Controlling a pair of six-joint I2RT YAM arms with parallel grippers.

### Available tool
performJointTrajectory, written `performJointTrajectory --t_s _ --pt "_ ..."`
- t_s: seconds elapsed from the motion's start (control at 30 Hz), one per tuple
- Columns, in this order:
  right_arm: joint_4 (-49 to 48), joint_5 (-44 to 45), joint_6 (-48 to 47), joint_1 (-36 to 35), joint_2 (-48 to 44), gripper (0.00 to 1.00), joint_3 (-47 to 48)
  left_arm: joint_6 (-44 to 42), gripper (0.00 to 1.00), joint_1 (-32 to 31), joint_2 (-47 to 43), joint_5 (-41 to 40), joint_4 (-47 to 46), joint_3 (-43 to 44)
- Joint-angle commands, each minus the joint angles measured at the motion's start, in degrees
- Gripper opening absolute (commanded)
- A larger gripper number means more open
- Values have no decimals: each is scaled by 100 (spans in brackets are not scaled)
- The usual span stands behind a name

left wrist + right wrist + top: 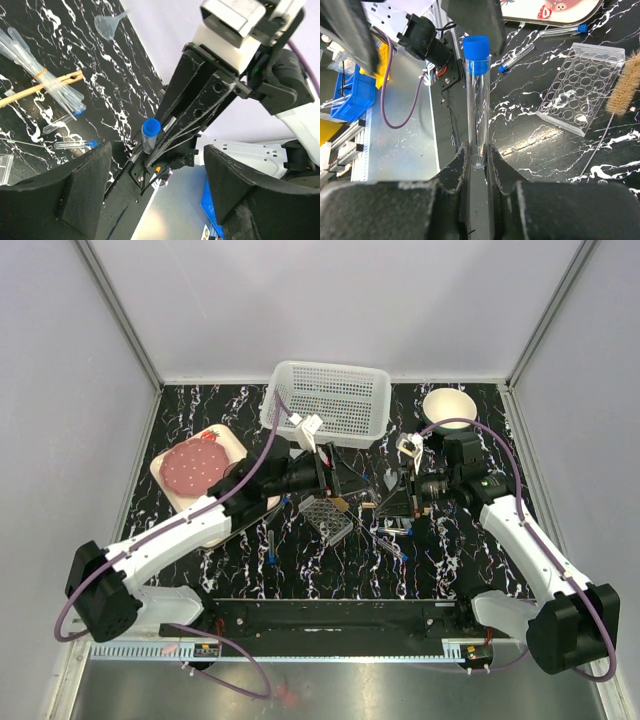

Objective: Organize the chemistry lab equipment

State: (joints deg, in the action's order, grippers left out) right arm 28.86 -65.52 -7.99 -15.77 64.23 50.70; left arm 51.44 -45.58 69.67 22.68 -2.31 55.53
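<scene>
My right gripper is shut on the round bottom of a clear blue-capped test tube, holding it above the table. In the left wrist view that same test tube sticks out of the right gripper's black fingers, straight ahead of my left gripper. The left jaws stand wide open with nothing between them. The tube rack lies flat on the table. Two more test tubes lie loose beside pipettes, wooden sticks and a small funnel.
A white mesh basket stands at the back centre and a white bowl at the back right. The pink plate on its tray sits at the left. A bristle brush lies beside the rack.
</scene>
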Motion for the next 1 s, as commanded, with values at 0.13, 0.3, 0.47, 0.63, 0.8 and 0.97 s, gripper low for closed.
performJointTrajectory --t_s 0.13,0.3,0.47,0.63,0.8,0.97 --pt "128 -23 -379 -75 -174 6 -42 -222 65 -144 591 396 326 740" --pt "137 -14 -414 -84 -200 6 -60 -249 55 -188 723 317 459 828" --pt "146 -31 -432 -84 -200 6 -60 -240 49 -240 741 272 407 837" --pt "155 -40 -440 -93 -191 6 -60 -222 41 -258 767 237 389 828" --pt "164 -66 -449 -102 -200 6 -86 -187 40 -258 759 185 354 828" --pt "181 -75 -458 -111 -209 6 -95 -187 37 -249 750 97 354 837"
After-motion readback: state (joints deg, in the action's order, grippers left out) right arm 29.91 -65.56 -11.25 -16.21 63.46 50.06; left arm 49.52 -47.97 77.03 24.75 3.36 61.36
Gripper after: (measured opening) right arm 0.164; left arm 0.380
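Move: My right hand still holds the test tube near its bottom, roughly upright, its blue cap about 6 cm above those fingertips and 2 cm to their left. From my half-open left hand, that cap is some 3 cm right and 3 cm lower, level fore-and-aft. On the table about 26 cm below my left hand, the tube rack lies roughly 8 cm forward and 4 cm left, the pipette bundle about 11 cm forward and 11 cm right. I bring my left hand down and to the right, about 3.5 cm in all, bringing its fingertips around the blue cap in the first half, then hold it there while the fingers keep narrowing to about half their starting gap, one on each side. The wrist turns only some 5 degrees. My right hand stays put and keeps its grip on the tube. ##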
